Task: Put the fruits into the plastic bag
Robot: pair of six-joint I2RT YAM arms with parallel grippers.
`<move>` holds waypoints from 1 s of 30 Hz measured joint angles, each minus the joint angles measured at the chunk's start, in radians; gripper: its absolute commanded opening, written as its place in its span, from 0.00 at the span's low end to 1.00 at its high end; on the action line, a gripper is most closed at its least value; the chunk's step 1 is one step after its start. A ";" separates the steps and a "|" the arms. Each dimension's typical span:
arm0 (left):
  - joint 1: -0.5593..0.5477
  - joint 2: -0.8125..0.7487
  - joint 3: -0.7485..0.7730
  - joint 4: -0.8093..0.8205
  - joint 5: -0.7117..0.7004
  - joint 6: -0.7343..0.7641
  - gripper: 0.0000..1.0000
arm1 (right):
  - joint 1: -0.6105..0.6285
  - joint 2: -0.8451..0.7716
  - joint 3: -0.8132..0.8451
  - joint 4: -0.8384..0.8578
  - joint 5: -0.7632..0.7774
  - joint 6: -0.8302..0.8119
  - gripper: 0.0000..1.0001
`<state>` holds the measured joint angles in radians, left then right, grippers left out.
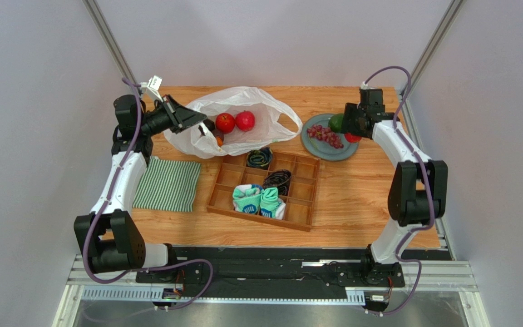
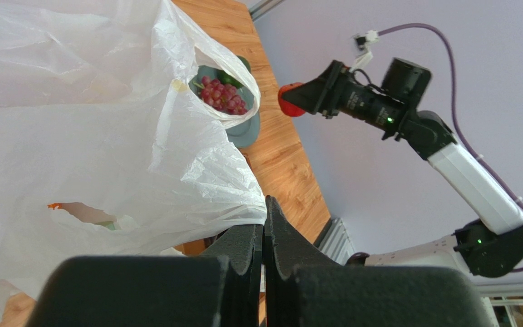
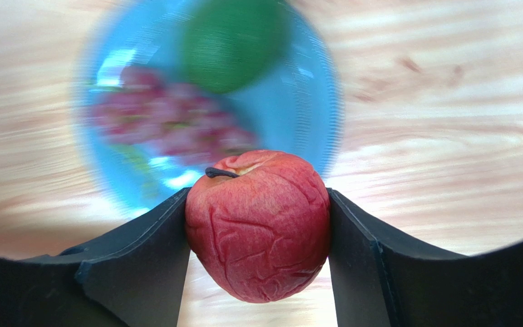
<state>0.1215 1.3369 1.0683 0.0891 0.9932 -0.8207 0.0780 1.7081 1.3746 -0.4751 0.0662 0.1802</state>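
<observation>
The white plastic bag point(image 1: 264, 102) lies open at the back of the table, with two red apples point(image 1: 225, 122) and an orange fruit point(image 1: 218, 139) inside. My left gripper point(image 1: 199, 122) is shut on the bag's edge point(image 2: 196, 218) and holds it up. My right gripper point(image 3: 257, 218) is closed on a wrinkled red apple point(image 3: 257, 225) and holds it above the blue-grey plate point(image 1: 315, 147). Purple-red grapes point(image 1: 325, 135) and a green fruit point(image 1: 337, 122) rest on that plate. From the left wrist the grapes point(image 2: 223, 97) and the held apple point(image 2: 287, 100) show past the bag.
A wooden compartment tray point(image 1: 303, 197) with rolled teal socks and coiled dark cables stands at the table's middle front. A green-and-white striped cloth point(image 1: 169, 184) lies to its left, beside my left arm. The plate sits near the table's right back corner.
</observation>
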 measured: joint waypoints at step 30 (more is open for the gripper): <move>0.000 0.000 -0.005 0.012 0.000 -0.004 0.00 | 0.668 0.553 0.684 0.172 -0.156 0.215 0.43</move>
<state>0.1215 1.3369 1.0630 0.1013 0.9932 -0.8246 0.7460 2.2608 2.0583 -0.3027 -0.0902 0.3954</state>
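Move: I hold the red apple in my right hand. The open plastic bag's middle, with two red fruits already in it, is about 39 cm to my left, 4 cm ahead and 7 cm lower. The avocado lies some 8 cm straight ahead, the grapes 3 cm ahead and 5 cm left, both about 11 cm down. From my left hand, which pinches the rim, the bag's middle is roughly 10 cm ahead, 8 cm right, 22 cm below. I sweep my right hand fast to the left, some 42 cm, carrying the apple away from the plate and in at the bag's mouth. It rises about 8 cm at first, then sinks again by 5 cm, the wrist turning roughly 35 degrees counter-clockwise with its left side lifting. Those fingers keep the apple gripped; my left hand stays still, pinching the rim. ##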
